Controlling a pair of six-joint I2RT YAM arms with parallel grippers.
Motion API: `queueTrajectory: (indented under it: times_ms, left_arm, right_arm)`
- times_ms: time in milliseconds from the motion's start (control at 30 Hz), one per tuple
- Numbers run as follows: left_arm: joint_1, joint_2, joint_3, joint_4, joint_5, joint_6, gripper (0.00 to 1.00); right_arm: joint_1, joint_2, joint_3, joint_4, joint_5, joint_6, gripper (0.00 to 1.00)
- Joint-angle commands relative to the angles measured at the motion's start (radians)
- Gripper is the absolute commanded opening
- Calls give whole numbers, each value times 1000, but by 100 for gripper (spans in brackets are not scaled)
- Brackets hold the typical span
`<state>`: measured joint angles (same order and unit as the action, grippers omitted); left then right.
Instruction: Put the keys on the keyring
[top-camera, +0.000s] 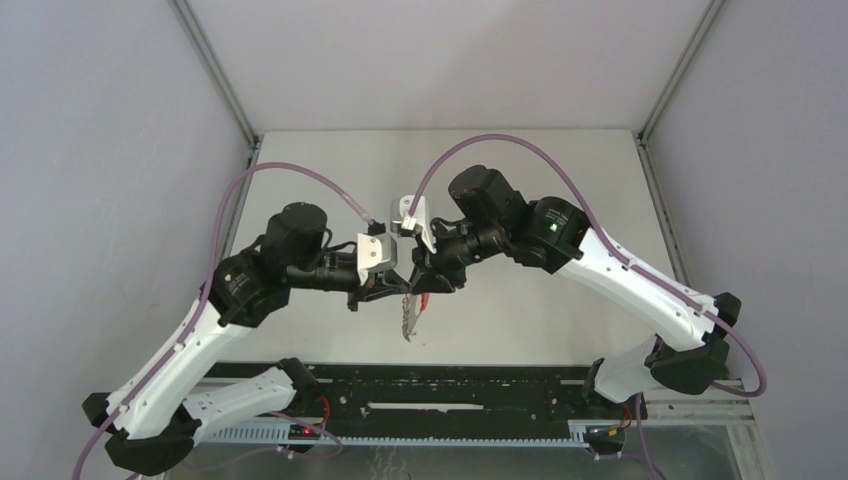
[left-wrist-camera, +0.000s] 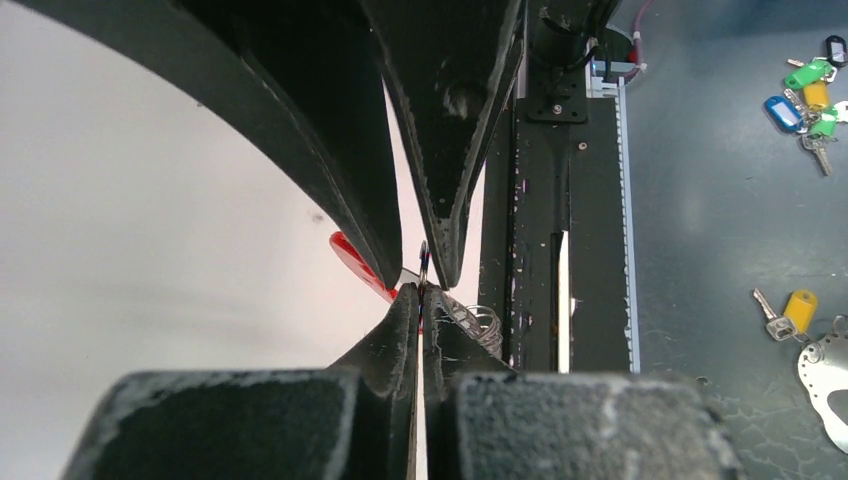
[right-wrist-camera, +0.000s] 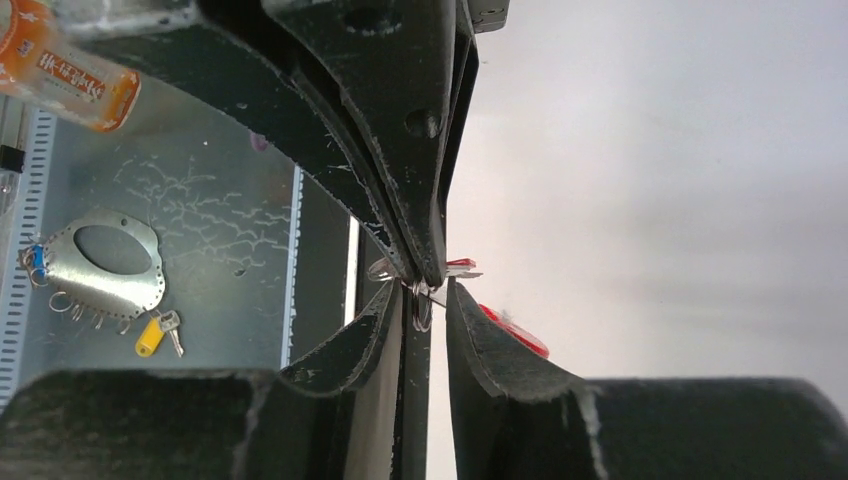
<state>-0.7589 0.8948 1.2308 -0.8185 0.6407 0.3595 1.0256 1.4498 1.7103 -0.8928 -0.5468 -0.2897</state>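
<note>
Both grippers meet tip to tip above the middle of the table. My left gripper (top-camera: 392, 290) (left-wrist-camera: 420, 291) is shut on a thin silver ring (left-wrist-camera: 424, 262) of the keyring, whose cluster of silver rings (top-camera: 407, 320) (left-wrist-camera: 482, 326) hangs below it. My right gripper (top-camera: 418, 285) (right-wrist-camera: 423, 290) faces it with its jaws a little apart. The same ring (right-wrist-camera: 421, 306) and a key's silver blade sit in that gap. The key's red tag (right-wrist-camera: 517, 333) (left-wrist-camera: 353, 260) (top-camera: 424, 301) lies against the outside of one right finger. Whether the key is threaded on the ring is hidden.
A black rail (top-camera: 450, 400) runs along the table's near edge. Below that edge, on a dark floor, lie a bunch of coloured-tag keys (left-wrist-camera: 810, 95), a yellow-tag key (left-wrist-camera: 797, 308) (right-wrist-camera: 150, 338), a pierced metal plate (right-wrist-camera: 105, 262) and an orange-labelled bottle (right-wrist-camera: 65, 70).
</note>
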Motion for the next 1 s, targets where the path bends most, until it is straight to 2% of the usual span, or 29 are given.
queueTrajectory:
  times_ms: [0, 167, 200, 433, 467, 500, 567, 667, 767, 967]
  left_arm:
    - [-2, 3, 67, 29, 34, 18, 0]
    - [-3, -5, 63, 32, 40, 16, 0]
    - [-2, -8, 59, 32, 40, 17, 0]
    - [-2, -13, 49, 45, 44, 12, 0]
    - [-3, -14, 51, 48, 44, 8, 3]
    - [-3, -13, 51, 50, 42, 5, 16]
    - [-2, -16, 52, 45, 42, 5, 29]
    - [-2, -37, 41, 36, 38, 29, 37]
    - [-2, -58, 27, 42, 27, 72, 38]
    - [-2, -89, 8, 64, 30, 128, 37]
  right_arm:
    - [5, 10, 41, 19, -12, -18, 28]
    - [4, 18, 41, 16, -13, -23, 1]
    - [4, 16, 40, 17, -10, -23, 0]
    - [-2, -27, -3, 72, -5, -8, 0]
    - [-6, -38, -24, 96, -5, 5, 0]
    - [-10, -54, -49, 128, -7, 20, 0]
    - [-22, -107, -129, 229, -23, 67, 0]
    - [-40, -214, -284, 446, -64, 157, 0]
    - [-55, -298, -398, 639, -113, 252, 0]
    - [-52, -408, -613, 959, -106, 399, 0]
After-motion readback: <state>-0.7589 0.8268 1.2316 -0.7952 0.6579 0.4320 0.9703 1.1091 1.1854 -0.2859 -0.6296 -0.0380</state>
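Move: Between the right hand's open fingers, about 1 cm to its left and level with it, stands the small metal ring; the left hand already pinches it, the ring's middle about 1 cm to that hand's right. From the right hand, the red key tag is roughly 1 cm ahead and 2 cm left, while the keyring plate with the red grip hangs about 5 cm below and 2 cm back. Closing on the ring at the left fingertips, the right fingers pinch it shut while both hands hold nearly still. The left fingers then open about a third and let go; the right hand draws away about 2 cm to the right, slightly back and finally up, its fingertips tilting up some 20 degrees. The left hand rises about 2 cm. ##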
